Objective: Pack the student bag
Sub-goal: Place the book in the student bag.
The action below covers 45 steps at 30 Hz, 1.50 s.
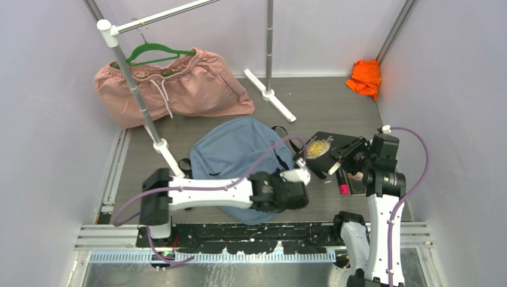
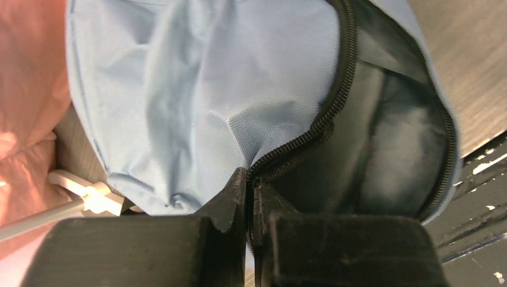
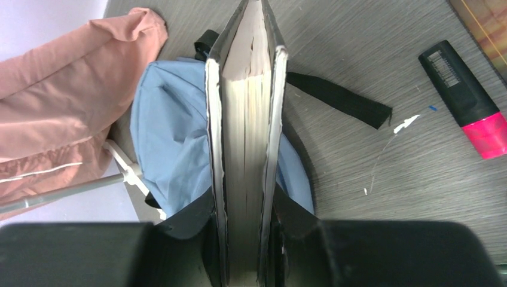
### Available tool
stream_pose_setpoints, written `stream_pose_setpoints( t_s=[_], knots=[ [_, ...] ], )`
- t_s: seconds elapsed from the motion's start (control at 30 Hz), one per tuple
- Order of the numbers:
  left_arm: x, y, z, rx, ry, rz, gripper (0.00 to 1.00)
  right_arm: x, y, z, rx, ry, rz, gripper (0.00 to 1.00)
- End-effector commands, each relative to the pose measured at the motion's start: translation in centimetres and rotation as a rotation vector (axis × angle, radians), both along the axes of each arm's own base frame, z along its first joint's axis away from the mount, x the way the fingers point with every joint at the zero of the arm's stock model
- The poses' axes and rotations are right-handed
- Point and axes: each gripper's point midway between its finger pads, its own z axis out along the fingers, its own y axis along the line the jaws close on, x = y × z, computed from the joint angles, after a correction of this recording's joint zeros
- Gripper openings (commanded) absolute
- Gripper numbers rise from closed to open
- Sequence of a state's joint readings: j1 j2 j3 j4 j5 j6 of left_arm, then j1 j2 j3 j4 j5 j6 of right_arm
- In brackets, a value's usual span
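Note:
The dusty-blue student bag (image 1: 239,149) lies on the table's middle, its black zipper edge (image 2: 335,101) parted over a dark inside. My left gripper (image 2: 252,179) is shut on that zipper edge at the near rim of the opening; from above it (image 1: 305,174) sits at the bag's right side. To the right of the bag, my right gripper (image 3: 244,221) is shut on a black-covered book (image 3: 246,119), held on edge with its pages showing. In the top view the book (image 1: 326,149) hangs just right of the bag (image 3: 170,131).
A pink-tipped highlighter (image 3: 469,101) lies on the table in front of the book. A black bag strap (image 3: 341,98) trails out. A pink garment (image 1: 173,86) on a green hanger hangs from a rack at back left. An orange cloth (image 1: 365,76) sits at back right.

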<state>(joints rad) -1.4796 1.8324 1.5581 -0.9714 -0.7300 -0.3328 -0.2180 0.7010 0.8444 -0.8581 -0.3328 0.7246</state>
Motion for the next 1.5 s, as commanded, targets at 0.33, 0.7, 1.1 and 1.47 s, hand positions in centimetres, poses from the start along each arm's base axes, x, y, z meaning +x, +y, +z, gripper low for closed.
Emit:
stream_pose_setpoints(
  t_s=[0.33,0.7,1.1,1.47],
  knots=[
    [6.7,4.8,18.1,-0.869,0.184,0.176,0.00,-1.2,5.6,10.2,0.111,-0.336,0.288,0.01],
    [7.5,-1.0,20.4,-0.920,0.305,0.079,0.00,-5.7,9.6,10.8,0.243,-0.367,0.490,0.01],
    [8.9,-4.2,20.8,-0.928,0.362,0.103,0.00,-7.3,9.0,3.7,0.234,-0.200,0.432,0.01],
    [7.1,-4.6,19.9,-0.951,0.470,0.055,0.00,-2.2,9.4,2.9,0.363,-0.347,0.354,0.01]
  ],
)
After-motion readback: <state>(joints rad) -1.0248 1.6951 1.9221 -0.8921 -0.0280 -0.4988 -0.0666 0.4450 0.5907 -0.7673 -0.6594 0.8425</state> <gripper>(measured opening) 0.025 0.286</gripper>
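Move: My left fingers are already shut on the rim of the student bag's mouth; the mouth's middle is about 5 cm back, 2 cm right and 5 cm below them. My right hand holds the black book by its near edge; from it the mouth lies some 18 cm left, 12 cm back and 9 cm lower. The pink-ended tube lies about 4 cm right and 9 cm back of it, the Three Days book 13 cm right and 5 cm back, both about 14 cm down. Keeping the rim pinched, my left hand hauls it up about 16 cm and forward 8, swinging left, then farther back right, its left side rolled down some 45 degrees. Meanwhile my right hand, grip unchanged, lifts the book clear, carries it left and back towards the mouth while turning it about 20 degrees counter-clockwise, then lowers it 8 cm into the opening and nudges forward. ##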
